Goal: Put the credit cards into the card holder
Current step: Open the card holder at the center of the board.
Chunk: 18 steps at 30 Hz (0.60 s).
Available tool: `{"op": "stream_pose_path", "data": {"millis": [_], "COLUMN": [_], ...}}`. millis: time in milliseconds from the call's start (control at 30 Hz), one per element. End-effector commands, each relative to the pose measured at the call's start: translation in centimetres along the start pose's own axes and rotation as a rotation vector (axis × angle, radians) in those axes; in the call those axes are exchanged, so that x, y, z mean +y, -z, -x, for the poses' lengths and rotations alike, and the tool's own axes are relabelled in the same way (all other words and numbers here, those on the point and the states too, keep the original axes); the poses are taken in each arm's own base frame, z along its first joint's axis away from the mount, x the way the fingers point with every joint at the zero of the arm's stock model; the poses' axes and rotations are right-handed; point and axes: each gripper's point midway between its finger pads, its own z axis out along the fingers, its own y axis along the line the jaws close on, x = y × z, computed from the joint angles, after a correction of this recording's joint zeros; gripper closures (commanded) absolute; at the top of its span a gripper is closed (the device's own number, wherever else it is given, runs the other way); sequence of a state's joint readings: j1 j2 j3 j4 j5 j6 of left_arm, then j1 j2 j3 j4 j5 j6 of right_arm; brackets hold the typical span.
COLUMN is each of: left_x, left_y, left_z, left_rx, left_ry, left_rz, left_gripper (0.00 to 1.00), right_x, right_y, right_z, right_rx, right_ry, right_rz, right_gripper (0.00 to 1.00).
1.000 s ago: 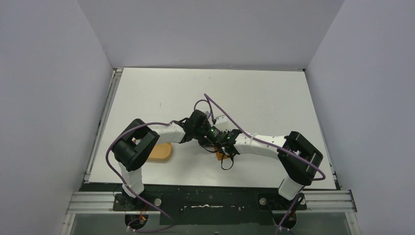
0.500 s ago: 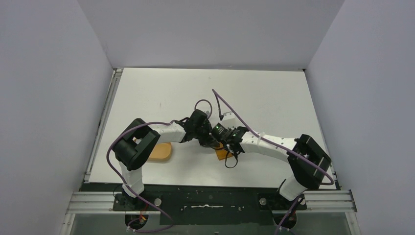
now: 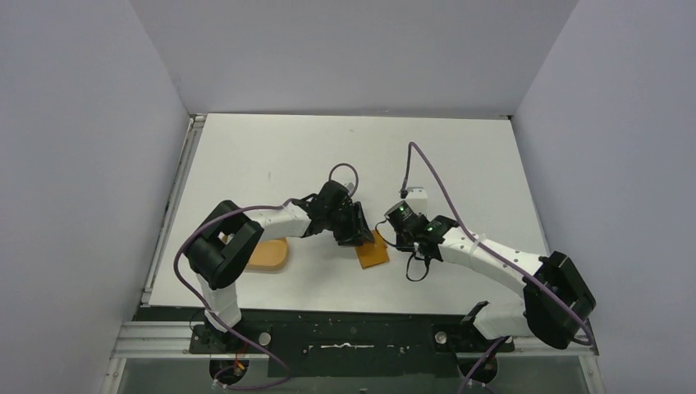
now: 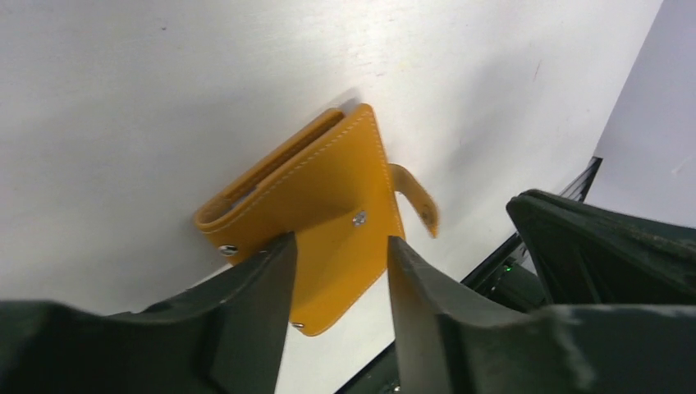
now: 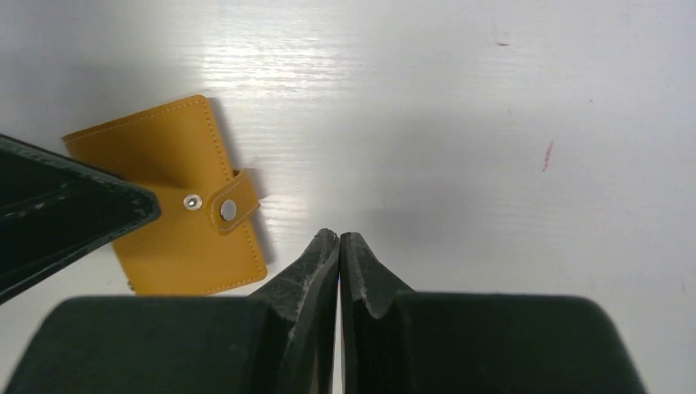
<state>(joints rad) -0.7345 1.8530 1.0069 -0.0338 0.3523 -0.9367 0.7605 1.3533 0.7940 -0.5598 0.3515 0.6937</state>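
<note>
The card holder [image 3: 373,254] is a tan-orange leather wallet lying folded on the white table. It also shows in the left wrist view [image 4: 324,193] and the right wrist view [image 5: 168,209]. Its closure tab [image 5: 232,210] lies loose beside a snap. My left gripper [image 3: 359,231] is open just above the wallet's far-left edge [image 4: 339,243], one finger over a corner. My right gripper [image 3: 391,235] is shut and empty [image 5: 339,237], right of the wallet and apart from it. No credit cards are in view.
An orange oval tray [image 3: 268,255] sits at the near left, partly hidden behind the left arm's shoulder. Purple cables loop above both wrists. The table's front edge and a black rail lie close below the wallet.
My right arm has drawn back to the right, off the card holder, which now lies more exposed. My left gripper has stayed over the wallet.
</note>
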Motion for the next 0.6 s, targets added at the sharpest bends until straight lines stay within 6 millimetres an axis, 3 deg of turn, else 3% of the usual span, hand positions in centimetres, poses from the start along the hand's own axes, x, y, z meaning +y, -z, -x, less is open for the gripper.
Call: {"op": "stream_pose_path", "data": {"millis": [0, 100, 200, 233, 333, 367, 467, 567], "left_x": [-1.6, -2.6, -2.3, -2.1, -1.8, -1.8, -1.8, -1.3], "left_y": [1.9, 2.6, 3.1, 3.3, 3.7, 3.9, 4.9, 5.9], "left_z": [-0.1, -0.2, -0.4, -0.3, -0.4, -0.5, -0.4, -0.2], "left_rx": [-0.016, -0.042, -0.061, -0.069, -0.077, -0.078, -0.098, -0.129], "left_ry": [-0.055, -0.051, -0.043, -0.043, -0.044, -0.042, -0.038, -0.029], "left_rz": [-0.004, -0.041, -0.029, -0.023, -0.011, -0.008, 0.002, 0.031], "left_gripper": [0.51, 0.43, 0.42, 0.42, 0.42, 0.42, 0.41, 0.41], "right_x": [2.6, 3.1, 3.4, 3.5, 4.8, 5.3, 6.8, 7.9], "right_y": [2.1, 3.0, 3.1, 3.0, 3.0, 3.1, 3.1, 2.5], "right_z": [2.4, 2.6, 2.1, 1.9, 1.8, 1.8, 1.6, 1.6], "right_rx": [-0.09, -0.109, -0.099, -0.097, -0.096, -0.102, -0.102, -0.09], "right_ry": [-0.08, -0.098, -0.073, -0.064, -0.022, 0.003, 0.082, 0.127], "right_rz": [0.172, 0.235, 0.261, 0.27, 0.324, 0.33, 0.339, 0.331], "right_gripper": [1.0, 1.0, 1.0, 0.94, 0.52, 0.44, 0.31, 0.27]}}
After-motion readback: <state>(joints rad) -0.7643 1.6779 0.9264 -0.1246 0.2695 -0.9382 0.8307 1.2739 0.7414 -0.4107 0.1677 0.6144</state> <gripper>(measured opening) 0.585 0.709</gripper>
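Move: The card holder lies flat some 8 cm to my right hand's left, about 2 cm ahead and 4 cm below my shut fingertips. Its loose strap is on the near side, about 5 cm left and 2 cm ahead of that hand. From my left hand the holder is almost underneath: about 2 cm right, 1 cm back and 2 cm down, with the tray roughly 27 cm to that hand's left and 3 cm back. I swing my right hand about 5 cm left towards the card holder, rising 3 cm and then sinking half of that, easing back slightly and turning some 15 degrees counter-clockwise with its left side tipping up; only in the second half do its shut fingers open wide. Meanwhile my left hand draws up, back and then left, away from the holder, its fingers spreading farther. ##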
